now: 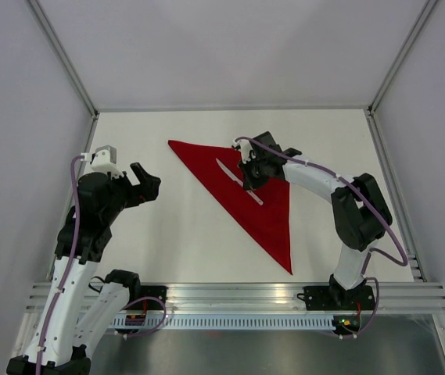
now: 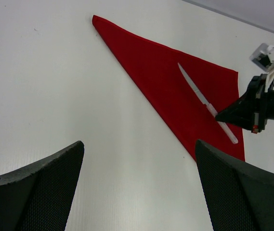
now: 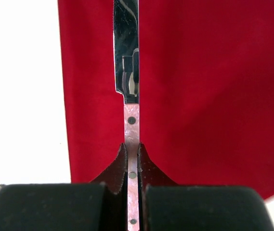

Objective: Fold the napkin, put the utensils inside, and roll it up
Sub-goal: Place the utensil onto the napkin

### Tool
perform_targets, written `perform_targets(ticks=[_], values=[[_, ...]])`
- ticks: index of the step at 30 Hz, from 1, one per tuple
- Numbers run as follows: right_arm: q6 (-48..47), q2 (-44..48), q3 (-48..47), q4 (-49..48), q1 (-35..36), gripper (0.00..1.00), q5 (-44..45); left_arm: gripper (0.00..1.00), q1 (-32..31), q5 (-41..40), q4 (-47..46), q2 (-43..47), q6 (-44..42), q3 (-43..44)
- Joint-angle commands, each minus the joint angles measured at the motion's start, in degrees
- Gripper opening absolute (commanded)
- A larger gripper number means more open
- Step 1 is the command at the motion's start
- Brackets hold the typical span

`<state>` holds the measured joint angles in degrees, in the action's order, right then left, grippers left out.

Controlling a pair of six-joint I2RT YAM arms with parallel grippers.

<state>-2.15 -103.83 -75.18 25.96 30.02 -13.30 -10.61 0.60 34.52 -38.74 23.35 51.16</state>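
The red napkin lies on the table folded into a triangle, its long edge running from far left to near right. One of the utensils, a knife with a shiny blade and a pale pink handle, stretches diagonally over the cloth. My right gripper is shut on the knife's handle, fingers pinching it from both sides. Whether the knife rests on the cloth or hovers just above it I cannot tell. My left gripper hangs open and holds nothing, over bare table left of the napkin.
The white table is bounded by grey walls on three sides and a metal rail along the near edge. The right arm's black gripper body shows in the left wrist view above the knife.
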Motion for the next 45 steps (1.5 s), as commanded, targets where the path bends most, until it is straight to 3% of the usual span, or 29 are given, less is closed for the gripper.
perform_targets(ticks=[1, 14, 45], values=[[4.3, -1.8, -1.9, -2.6, 3.1, 0.00, 3.8, 1.00, 0.3, 1.4, -1.2, 0.0, -3.0, -0.1], [6.5, -5.1, -0.7, -6.9, 9.5, 0.01, 7.1, 1.00, 0.2, 1.9, -1.2, 0.2, -3.0, -0.3], [8.0, -10.2, -1.5, -7.1, 10.3, 0.00, 5.0, 1.00, 0.3, 2.0, -1.1, 0.1, -3.1, -0.3]])
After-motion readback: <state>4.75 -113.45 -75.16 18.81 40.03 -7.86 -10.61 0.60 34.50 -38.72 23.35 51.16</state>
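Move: The right hand already grips the knife, its blade reaching ahead and left. The knife is taken towards the middle of the napkin's folded edge, about 4 cm back, 8 cm left and 7 cm below that hand. The napkin's far-left corner lies roughly 22 cm ahead and 32 cm left of it, the far-right corner some 18 cm ahead and 16 cm right. From the idle left hand, the edge's middle is about 8 cm ahead, 18 cm right and 25 cm down. Left and down, easing back a little, the right hand carries the knife over the red napkin towards its slanting folded edge, about 6 cm across. With the sideways travel nearly spent, it sinks further, some 6 cm in all, and stops low at the cloth. The fingers stay shut on the handle, and the wrist barely turns. ##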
